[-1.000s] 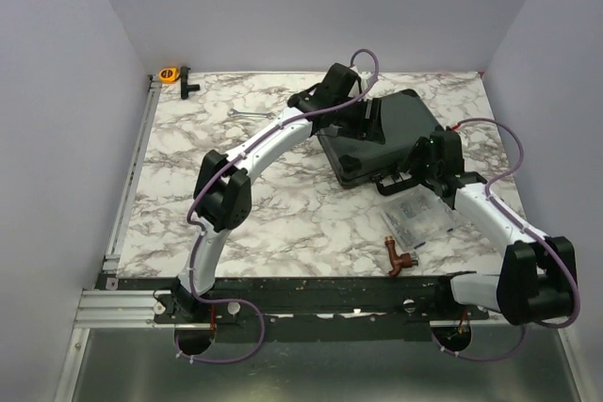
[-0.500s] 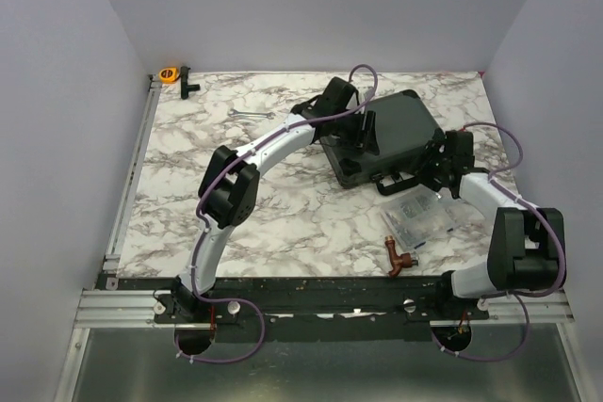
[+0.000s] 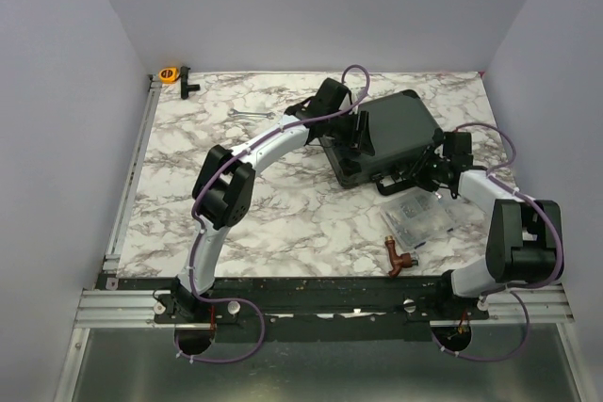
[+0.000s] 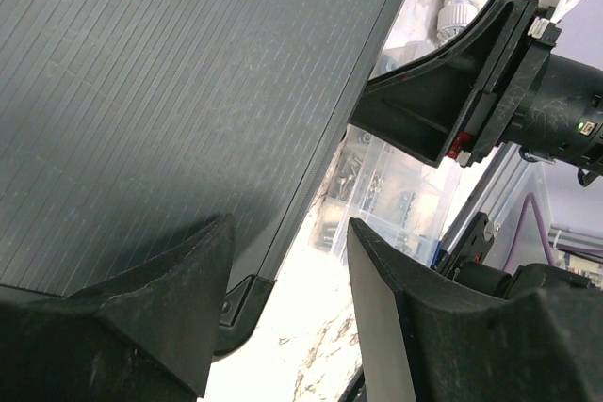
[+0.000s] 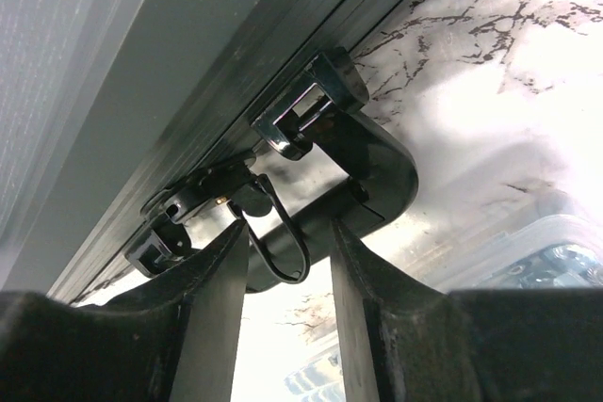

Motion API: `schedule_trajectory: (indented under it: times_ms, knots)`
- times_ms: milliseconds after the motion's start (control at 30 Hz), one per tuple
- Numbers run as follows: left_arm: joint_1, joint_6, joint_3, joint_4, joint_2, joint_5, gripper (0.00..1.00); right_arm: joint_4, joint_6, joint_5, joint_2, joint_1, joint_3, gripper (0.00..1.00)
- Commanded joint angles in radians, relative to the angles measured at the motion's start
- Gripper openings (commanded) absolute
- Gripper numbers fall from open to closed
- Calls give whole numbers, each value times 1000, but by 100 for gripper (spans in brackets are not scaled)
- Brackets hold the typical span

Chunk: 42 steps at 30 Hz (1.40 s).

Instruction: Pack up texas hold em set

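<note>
Of the texas hold em set only the black ribbed briefcase (image 3: 391, 134) shows, lying shut at the back right of the table; whatever is inside is hidden. My left gripper (image 3: 361, 134) hovers over the lid near its front left corner. In the left wrist view its jaws (image 4: 290, 223) stand open, with the case's corner (image 4: 236, 298) and bare table between them. My right gripper (image 3: 426, 172) is at the case's front edge. Its fingers (image 5: 287, 228) are open a narrow gap, with a wire latch loop (image 5: 283, 242) between them and the handle (image 5: 377, 171) just past the tips.
A clear compartment box (image 3: 419, 220) lies just in front of the case, right by my right arm. A brown pipe fitting (image 3: 396, 256) sits near the front edge. A small wrench (image 3: 247, 114) and an orange tape measure (image 3: 169, 73) lie at the back left.
My right gripper has come down and turned a little at the case's handle edge. The left gripper shifted slightly across the lid. Both pairs of jaws have narrowed.
</note>
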Motion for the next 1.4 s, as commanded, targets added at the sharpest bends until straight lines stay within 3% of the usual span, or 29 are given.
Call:
schedule_trajectory:
  times_ms: [0, 333, 600, 800, 1100, 1367]
  knots:
    - [8, 18, -56, -191, 70, -41, 53, -92, -50, -8, 26, 0, 47, 38]
    - [7, 18, -42, -192, 75, -31, 52, -132, -89, -124, 116, 1, 99, 33]
    - [6, 21, -42, -194, 73, -30, 51, -56, 5, -214, 97, 1, 78, 11]
    - [5, 23, -42, -195, 73, -30, 51, 28, 114, -280, 74, 1, 37, 2]
    - [1, 26, -40, -196, 73, -29, 50, 264, 342, -398, 41, 1, -70, 1]
    - [0, 25, -42, -197, 73, -29, 49, 285, 389, -410, -14, 1, -108, 5]
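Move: The thin black loop hanging from the case's front latch lies almost between the right fingertips, about 1 cm left and 1 cm below. The case's handle is about 1 cm back, 1 cm left and 2 cm down, while the clear parts box sits roughly 10 cm back, 4 cm right and 4 cm lower. From the left hand the loop is some 8 cm back, 11 cm right and 8 cm below. The right hand eases about 1.5 cm, mostly left and slightly down and back, to the thin loop at the case's latch, and its half-open fingers close fully, pinching the loop at their tips. Once shut, the hand stays in place above the handle and rolls roughly 15 degrees, its left side rising, while swinging clockwise about as much, as the left hand keeps still at the left front of the lid. ##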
